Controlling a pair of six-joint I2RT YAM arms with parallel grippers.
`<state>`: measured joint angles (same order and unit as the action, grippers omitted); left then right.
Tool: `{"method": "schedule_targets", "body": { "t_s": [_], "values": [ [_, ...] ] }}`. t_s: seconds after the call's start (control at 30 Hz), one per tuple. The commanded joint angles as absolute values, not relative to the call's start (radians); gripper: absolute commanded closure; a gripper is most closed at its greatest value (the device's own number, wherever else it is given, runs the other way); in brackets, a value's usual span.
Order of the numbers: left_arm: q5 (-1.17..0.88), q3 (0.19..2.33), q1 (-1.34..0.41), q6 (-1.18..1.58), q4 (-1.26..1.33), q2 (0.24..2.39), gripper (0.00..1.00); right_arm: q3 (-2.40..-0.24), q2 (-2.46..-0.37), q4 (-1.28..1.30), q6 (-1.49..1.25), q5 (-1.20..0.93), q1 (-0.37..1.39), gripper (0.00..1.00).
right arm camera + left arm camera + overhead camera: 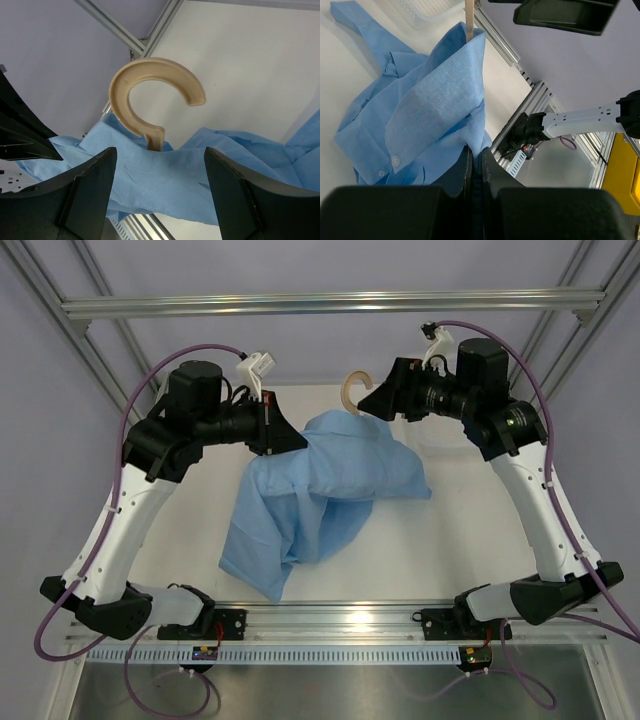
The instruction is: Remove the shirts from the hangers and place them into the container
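The light blue shirt (320,490) hangs raised off the white table, one sleeve trailing down toward the near edge. My left gripper (288,435) is shut on a fold of the shirt (435,100), and the cloth is pinched between its fingertips (476,152). The tan hanger (145,85) is still inside the shirt, its hook (352,390) sticking up above the collar. My right gripper (160,180) is open, its fingers (90,190) straddling the cloth just below the hook. The white basket container (425,10) lies beyond the shirt in the left wrist view.
Aluminium frame rails (330,305) run across the back and along the sides. The table's near rail (340,615) carries both arm bases. The right arm's white link (580,120) shows past the table edge, with something yellow (625,175) beside it.
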<state>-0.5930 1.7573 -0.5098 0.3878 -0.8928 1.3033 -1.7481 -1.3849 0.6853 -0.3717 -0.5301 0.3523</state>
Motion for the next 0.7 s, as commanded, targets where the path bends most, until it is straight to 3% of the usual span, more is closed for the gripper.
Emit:
{"method": "schedule_targets", "body": {
  "t_s": [0.0, 0.13, 0.3, 0.53, 0.67],
  "values": [
    [-0.563, 1.772, -0.525, 0.422, -0.831, 1.312, 1.0, -1.813, -1.408, 0.69, -0.391, -0.535, 0.406, 0.2],
    [-0.338, 1.822, -0.58, 0.417, -0.94, 1.338, 1.0, -1.925, -1.468, 0.77, -0.383, -0.378, 0.49, 0.18],
    [-0.042, 1.816, -0.699, 0.446, -0.98, 1.328, 1.0, -2.168, -1.622, 0.998, -0.414, 0.022, 0.645, 0.17],
    [0.15, 1.821, -0.796, 0.474, -0.98, 1.335, 1.0, -2.41, -1.802, 1.224, -0.521, 0.28, 0.732, 0.23],
    [0.218, 1.835, -0.813, 0.476, -0.996, 1.328, 1.0, -2.379, -1.789, 1.218, -0.545, 0.328, 0.75, 0.24]
  ]
}}
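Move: The hanger's hook sits just off my open right fingers, roughly 3 cm farther out, 5 cm to the left and a little lower. The shirt's middle hangs about 10 cm back, 7 cm left and 15 cm below that hand. The container stands some 19 cm farther out, 19 cm to its right and 35 cm down. From my left hand, already pinching the shirt, the hook is about 11 cm ahead and 8 cm right. I follow the hook with my right hand, about 7 cm to the left and a bit forward, then dip nearly 4 cm at the end, tipping the wide-open fingers down and swinging them clockwise to point more forward. My left hand keeps its pinch on the shirt and lowers it about 5 cm, turning counter-clockwise and rolling by some 25 degrees altogether. ##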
